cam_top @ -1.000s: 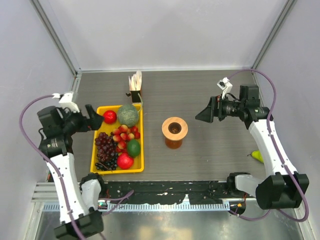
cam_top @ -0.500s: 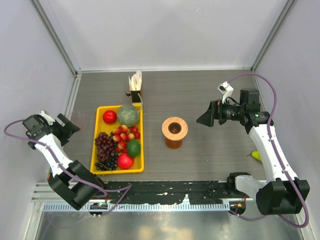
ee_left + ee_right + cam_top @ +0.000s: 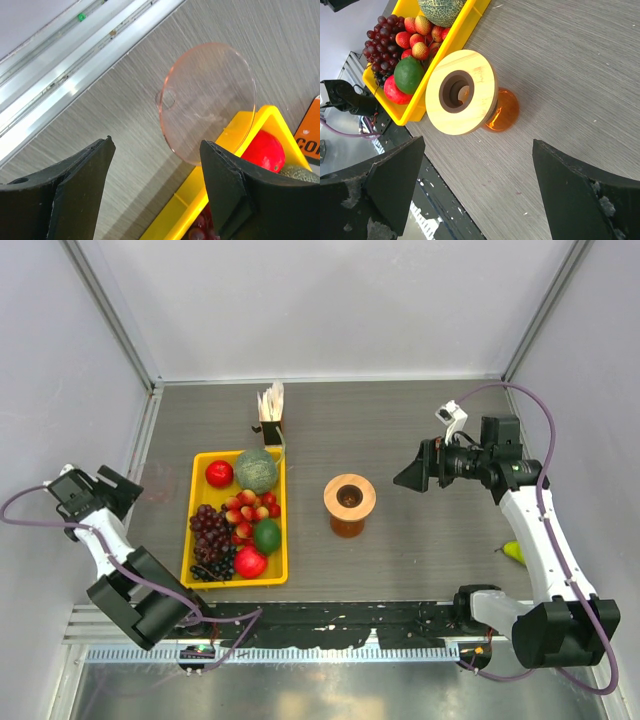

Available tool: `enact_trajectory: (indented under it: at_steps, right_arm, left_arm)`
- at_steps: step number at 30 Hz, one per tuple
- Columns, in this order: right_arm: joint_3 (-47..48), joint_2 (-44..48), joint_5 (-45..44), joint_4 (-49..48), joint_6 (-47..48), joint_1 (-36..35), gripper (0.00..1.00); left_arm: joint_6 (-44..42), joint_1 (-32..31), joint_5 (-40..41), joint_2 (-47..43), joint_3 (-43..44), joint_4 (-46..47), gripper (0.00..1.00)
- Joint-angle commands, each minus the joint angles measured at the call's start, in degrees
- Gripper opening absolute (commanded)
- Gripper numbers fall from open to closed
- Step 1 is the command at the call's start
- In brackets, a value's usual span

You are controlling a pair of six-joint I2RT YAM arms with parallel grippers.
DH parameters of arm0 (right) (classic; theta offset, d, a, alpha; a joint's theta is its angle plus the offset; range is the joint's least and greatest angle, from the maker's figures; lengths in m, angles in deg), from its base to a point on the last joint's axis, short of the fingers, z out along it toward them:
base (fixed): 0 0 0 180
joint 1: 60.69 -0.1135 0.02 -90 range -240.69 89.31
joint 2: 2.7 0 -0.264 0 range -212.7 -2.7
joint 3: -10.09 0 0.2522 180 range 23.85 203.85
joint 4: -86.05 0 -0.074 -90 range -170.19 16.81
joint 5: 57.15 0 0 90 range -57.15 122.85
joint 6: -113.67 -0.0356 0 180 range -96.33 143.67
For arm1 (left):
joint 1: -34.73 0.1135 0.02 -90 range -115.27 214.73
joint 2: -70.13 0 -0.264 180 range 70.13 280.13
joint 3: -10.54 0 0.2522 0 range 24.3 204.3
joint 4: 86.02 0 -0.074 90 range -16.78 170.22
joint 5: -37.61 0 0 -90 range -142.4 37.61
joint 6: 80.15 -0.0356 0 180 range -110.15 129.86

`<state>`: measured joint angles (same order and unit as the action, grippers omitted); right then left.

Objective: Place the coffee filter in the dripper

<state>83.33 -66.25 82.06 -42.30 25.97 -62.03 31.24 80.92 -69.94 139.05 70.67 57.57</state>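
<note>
The dripper (image 3: 349, 497), a tan wooden ring with a dark centre hole, sits on a small amber glass jug (image 3: 348, 528) mid-table. In the right wrist view the dripper (image 3: 481, 99) lies ahead of my right gripper (image 3: 479, 141), which is open and empty. That right gripper (image 3: 402, 478) hovers to the right of the dripper. At the far left of the table, left of the yellow tray, my left gripper (image 3: 127, 490) is open with nothing between its fingers (image 3: 157, 142). The coffee filter, a clear pinkish cone, stands on the table left of the tray; an upright bundle of white papers (image 3: 271, 402) stands at the back.
A yellow tray (image 3: 284, 540) holds a melon, grapes, an apple and other fruit. The clear pinkish cone stands wide rim up on the table by the tray's corner (image 3: 186, 204). A green pear (image 3: 514, 552) lies near the right arm. A metal rail borders the left side.
My left arm has swung from the tray's left edge out to the far left of the table, and its jaws have narrowed a little. The right arm has barely shifted.
</note>
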Motion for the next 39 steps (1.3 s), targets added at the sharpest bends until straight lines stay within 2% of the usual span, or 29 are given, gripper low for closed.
enact_trajectory:
  at_steps: [1, 11, 18, 22, 23, 24, 28, 32, 36, 39]
  right_arm:
    - [2.5, -0.3, 0.9, 0.4, 1.3, -0.1, 0.96]
    - [2.8, -0.8, 1.4, 0.8, 1.0, 0.0, 0.95]
    - [2.6, -1.1, 2.1, 1.0, 0.9, -0.1, 0.95]
    - [2.7, -0.4, 1.5, 2.0, 1.9, 0.0, 0.95]
    - [2.7, -0.1, 1.2, 2.0, 2.0, -0.1, 0.95]
    - [2.7, 0.0, 1.2, 2.3, 2.1, -0.1, 0.95]
    - [3.5, 0.4, 1.2, 3.1, 1.7, -0.1, 0.95]
    - [4.5, 1.1, 0.4, 3.5, 1.6, -0.1, 0.95]
    - [5.0, 3.1, -1.0, 3.5, 2.0, -0.1, 0.95]
    - [5.0, 4.3, -1.9, 3.5, 3.0, -0.1, 0.95]
  left_arm:
    - [4.1, 0.4, 0.2, 2.9, 0.1, 8.9, 0.78]
    - [7.6, -0.2, -3.6, 10.8, -2.0, 20.3, 0.56]
    - [9.3, -1.5, -5.8, 14.7, -2.9, 25.7, 0.31]
    - [9.2, -1.5, -7.2, 11.9, -3.2, 24.3, 0.1]
    - [9.2, -1.6, -7.5, 10.5, -3.1, 23.5, 0.03]
    - [8.9, -1.6, -7.7, 8.7, -2.9, 22.8, 0.0]
    - [8.1, -2.1, -7.2, 0.4, 0.6, 12.2, 0.0]
    - [8.0, -4.3, -7.3, -7.5, 9.1, 0.4, 0.0]
    - [7.0, -11.2, -10.4, -11.8, 18.0, -10.2, 0.0]
    - [6.1, -21.0, -11.6, -13.6, 23.1, -15.5, 0.0]
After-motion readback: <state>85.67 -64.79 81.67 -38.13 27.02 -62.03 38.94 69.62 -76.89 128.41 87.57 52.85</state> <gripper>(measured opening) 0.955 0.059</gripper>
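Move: The clear coffee filter, a see-through cone, stands on the table about 7 cm ahead of the open left hand, 4 cm to its right and some 7 cm lower. The yellow fruit tray has its middle roughly 21 cm to the right of the filter and 10 cm nearer the base; the tomato in it lies about 16 cm right of the filter and 2 cm farther out. From the right hand the filter is some 65 cm left, 2 cm ahead and 18 cm below. The left fingers pinch the filter's rim from its near left side, after reaching about 5 cm forward and 4 cm down while closing from wide open to nearly shut. Holding it, the hand then goes steeply up, some 20 cm and quickening, swings right by about 9 cm towards the tray side, and tips its fingers upward. ##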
